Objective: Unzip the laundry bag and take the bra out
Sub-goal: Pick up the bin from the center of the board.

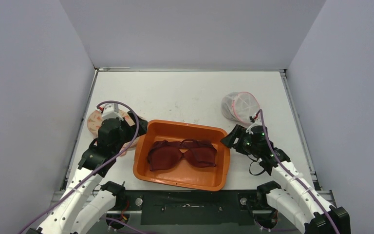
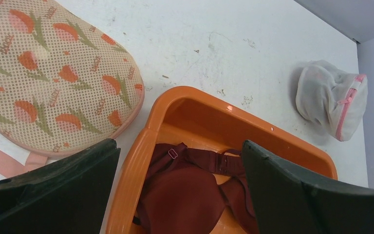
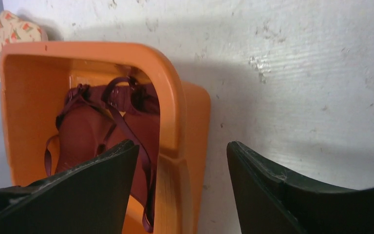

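Note:
A dark red bra (image 1: 182,155) lies loose inside an orange tray (image 1: 185,126) at the table's near middle. A white mesh laundry bag (image 1: 241,106) with a pink zipper lies behind the tray's right end. My left gripper (image 1: 137,127) is open and empty over the tray's left far corner. In the left wrist view the bra (image 2: 190,195) shows between the open left gripper's (image 2: 180,190) fingers. My right gripper (image 1: 231,139) is open and empty at the tray's right end, straddling the tray's rim (image 3: 170,97). The bra (image 3: 85,126) also shows in the right wrist view.
A beige mesh pouch with an orange flower print (image 1: 95,122) lies left of the tray, under the left wrist; it also shows in the left wrist view (image 2: 53,73). The white bag (image 2: 328,97) sits near the right wall. Grey walls enclose the table on three sides.

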Available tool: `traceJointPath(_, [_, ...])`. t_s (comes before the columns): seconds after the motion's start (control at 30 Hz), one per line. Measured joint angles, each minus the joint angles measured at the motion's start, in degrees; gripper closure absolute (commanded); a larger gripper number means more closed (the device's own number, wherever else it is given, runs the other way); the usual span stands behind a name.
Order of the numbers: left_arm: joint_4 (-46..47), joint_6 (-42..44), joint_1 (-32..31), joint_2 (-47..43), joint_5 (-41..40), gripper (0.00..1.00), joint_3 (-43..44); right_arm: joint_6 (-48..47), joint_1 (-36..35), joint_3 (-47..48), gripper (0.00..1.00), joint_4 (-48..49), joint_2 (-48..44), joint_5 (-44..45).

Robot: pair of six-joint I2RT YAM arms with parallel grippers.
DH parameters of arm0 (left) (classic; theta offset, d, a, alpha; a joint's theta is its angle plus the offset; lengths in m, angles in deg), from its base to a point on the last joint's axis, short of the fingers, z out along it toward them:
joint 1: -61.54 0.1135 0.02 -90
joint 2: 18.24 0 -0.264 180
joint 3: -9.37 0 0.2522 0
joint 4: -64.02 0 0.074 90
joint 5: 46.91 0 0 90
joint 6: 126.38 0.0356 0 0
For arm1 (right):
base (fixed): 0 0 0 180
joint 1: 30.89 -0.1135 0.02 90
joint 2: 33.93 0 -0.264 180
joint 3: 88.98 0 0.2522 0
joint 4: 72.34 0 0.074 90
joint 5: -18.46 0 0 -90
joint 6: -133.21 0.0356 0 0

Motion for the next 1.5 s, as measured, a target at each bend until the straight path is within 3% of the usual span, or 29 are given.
traceJointPath(0.13, [-0.2, -0.6, 0.0, 0.0, 0.1, 0.04, -0.4, -0.4, -1.4, 0.0, 0.41, -3.0, 0.0, -1.7])
traceJointPath(0.63, [-0.6, -0.9, 0.0, -0.9, 0.1, 0.04, -0.5, -0.2, -5.5, 0.7, 0.94, -5.5, 0.7, -2.4])
traceJointPath(0.87, [-0.9, -0.9, 0.0, -0.9, 0.1, 0.04, -0.5, -0.2, -5.9, 4.1, 0.95, -8.0, 1.4, -2.2])
traceJointPath(1.1, [-1.4, -0.9, 0.0, -0.9, 0.1, 0.04, -0.5, -1.0, -5.9, 13.8, 0.95, -9.0, 4.8, -1.6])
traceJointPath(1.5, [-2.5, -0.7, 0.0, -1.7, -0.8, 0.04, 1.2, -1.0, -5.4, 19.8, 0.95, -0.3, 15.1, -2.6])
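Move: The right hand, half closed, straddles the near-vertical right wall of the orange bin. The spot it will pinch on the rim is about 3 cm back, 2 cm left and 1 cm down. The bin's middle is some 17 cm left, 6 cm back and 5 cm below, with the bra on its floor there, about 8 cm below the hand. The mesh bag is about 14 cm ahead and 5 cm right, 9 cm lower. From the left hand, the bin's middle lies roughly 9 cm back, 13 cm right and 16 cm below. The right fingers close and pinch the bin's right rim after the hand draws back about 3.5 cm, a little left and slightly down along it. Keeping that grip, the right hand pauses briefly, then lifts the rim about 10 cm while carrying it some 8 cm forward and a few cm left, and at the very end starts to sink about a centimetre. ##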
